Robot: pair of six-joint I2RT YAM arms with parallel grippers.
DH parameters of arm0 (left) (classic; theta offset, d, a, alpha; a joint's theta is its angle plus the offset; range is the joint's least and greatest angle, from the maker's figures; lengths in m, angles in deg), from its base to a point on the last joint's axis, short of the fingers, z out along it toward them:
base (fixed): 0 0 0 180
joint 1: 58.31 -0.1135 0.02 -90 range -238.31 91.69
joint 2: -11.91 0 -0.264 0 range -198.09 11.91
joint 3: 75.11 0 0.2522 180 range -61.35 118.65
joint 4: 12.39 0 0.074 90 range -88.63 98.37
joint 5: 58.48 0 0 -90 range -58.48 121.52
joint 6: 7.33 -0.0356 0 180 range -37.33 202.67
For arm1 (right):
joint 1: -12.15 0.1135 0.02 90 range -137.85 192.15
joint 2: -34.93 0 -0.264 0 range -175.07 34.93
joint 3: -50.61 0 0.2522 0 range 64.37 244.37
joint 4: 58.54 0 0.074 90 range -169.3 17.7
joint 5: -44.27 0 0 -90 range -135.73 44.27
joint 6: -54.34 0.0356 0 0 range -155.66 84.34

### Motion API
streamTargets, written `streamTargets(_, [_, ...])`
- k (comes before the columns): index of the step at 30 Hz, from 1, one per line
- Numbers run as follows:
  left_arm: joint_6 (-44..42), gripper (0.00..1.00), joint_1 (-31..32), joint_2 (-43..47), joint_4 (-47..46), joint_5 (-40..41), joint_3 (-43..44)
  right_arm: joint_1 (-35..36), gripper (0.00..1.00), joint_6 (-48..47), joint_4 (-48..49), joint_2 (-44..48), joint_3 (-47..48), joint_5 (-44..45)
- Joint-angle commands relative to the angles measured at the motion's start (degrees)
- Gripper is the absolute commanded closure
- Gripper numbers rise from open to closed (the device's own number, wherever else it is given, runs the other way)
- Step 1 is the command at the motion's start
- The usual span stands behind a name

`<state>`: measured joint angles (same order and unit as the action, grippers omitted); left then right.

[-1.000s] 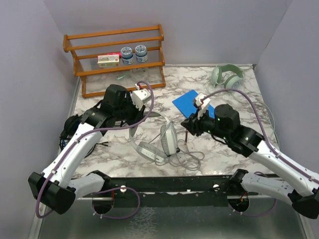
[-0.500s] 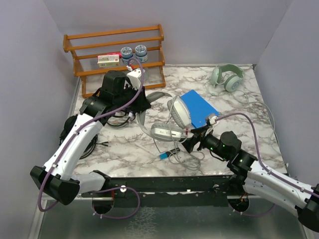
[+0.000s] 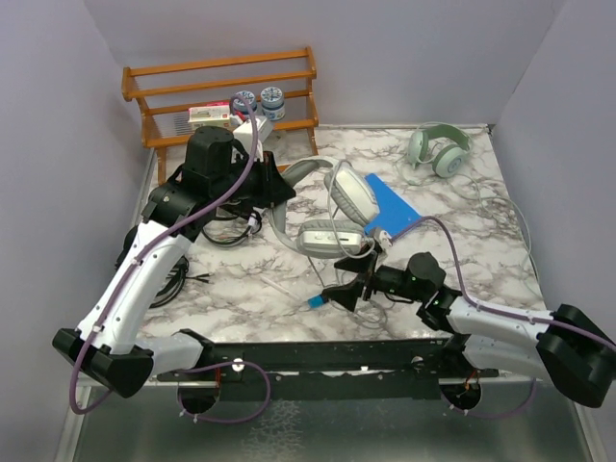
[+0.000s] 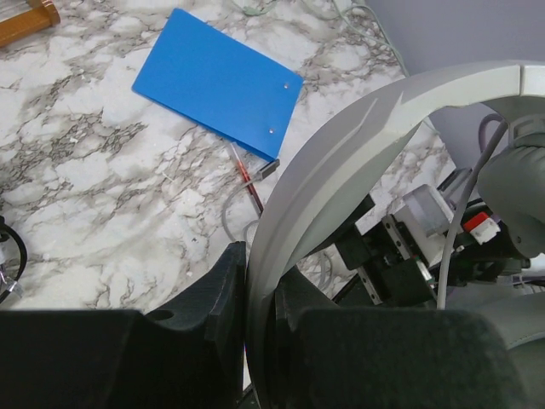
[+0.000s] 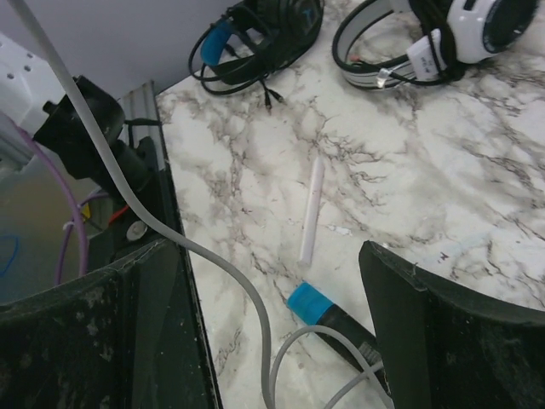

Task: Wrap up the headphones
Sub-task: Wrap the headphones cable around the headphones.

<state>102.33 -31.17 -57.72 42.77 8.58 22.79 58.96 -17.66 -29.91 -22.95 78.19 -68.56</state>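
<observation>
My left gripper (image 3: 272, 185) (image 4: 260, 294) is shut on the curved headband of the pale grey-white headphones (image 3: 335, 207) (image 4: 358, 145), holding them above the marble table, earcups hanging toward the middle. Their thin grey cable (image 5: 213, 264) trails down to the table front. There my right gripper (image 3: 343, 293) (image 5: 272, 328) stands open and low, with the cable and a blue-tipped black plug (image 5: 319, 307) (image 3: 314, 301) lying between its fingers, gripped by neither. A white-and-black pair (image 5: 426, 38) and an all-black pair (image 5: 255, 30) lie at the left.
A blue card (image 3: 393, 202) (image 4: 217, 81) lies on the marble behind the held pair. A wooden rack (image 3: 221, 106) with jars stands back left. A pale green pair of headphones (image 3: 438, 149) rests back right. A short white stick (image 5: 312, 209) lies near the plug.
My left gripper has carried the grey-white headphones up and toward the back. My right gripper has opened and dropped low toward the table's front, down by the plug.
</observation>
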Motion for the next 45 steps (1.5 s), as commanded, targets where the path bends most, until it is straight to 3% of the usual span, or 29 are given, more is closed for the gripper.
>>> streamTargets(1, [5.7,1.00,0.1,0.6,-2.2,-3.4,3.8,0.3,0.01,-1.6,10.5,-5.6,2.4,-9.5])
streamTargets(6, [8.4,1.00,0.1,-1.2,-2.2,-3.4,5.8,0.4,0.22,0.2,14.9,-11.7,2.9,-12.8])
streamTargets(10, [11.8,1.00,0.1,-2.0,-2.5,-0.7,6.3,0.5,0.58,1.6,16.2,-13.0,2.8,-14.5])
streamTargets(16, [26.6,1.00,0.1,-1.3,-10.1,8.3,1.2,2.4,0.98,2.3,12.5,-11.0,3.3,-13.9])
streamTargets(20, [33.2,1.00,0.1,-0.3,-13.4,20.0,-1.7,4.7,0.98,3.1,8.8,-8.9,4.8,-13.1])
streamTargets(29, [31.5,1.00,0.1,-1.5,-10.9,57.8,-4.6,6.7,0.98,2.6,-8.5,2.0,12.2,-14.5])
streamTargets(37, [22.3,1.00,0.1,-3.5,-11.0,68.2,-6.0,6.7,0.97,-5.1,-32.5,3.4,25.3,-10.9])
streamTargets(45, [17.4,1.00,0.1,-2.2,-12.6,69.8,-9.9,6.7,0.98,-11.9,-49.4,-2.9,42.6,-13.1])
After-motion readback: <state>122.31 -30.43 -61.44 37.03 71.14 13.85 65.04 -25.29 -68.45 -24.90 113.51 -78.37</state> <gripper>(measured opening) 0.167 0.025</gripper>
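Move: The right gripper is open with the grey headphones cable hanging just beyond its tips, about 3 cm left and 2 cm back, level. The near ear cup is some 14 cm above that hand, 5 ahead and 4 left; the blue-capped marker lies 6 ahead, 5 left and 15 below. From the left gripper, which holds the headband, the black-and-white headphones lie some 20 cm ahead, 18 left and 32 down, the cable 12 back, 12 right and 18 below. Ease the right gripper a few centimetres left and back and shut it on the hanging cable, then, keeping the pinch, draw it a little farther back and lift it about 12 cm, edging forward at the end. Keep the headband gripped and swing the left gripper left and forward towards the black-and-white headphones, sinking as it goes, turning it some 60 degrees counter-clockwise. ##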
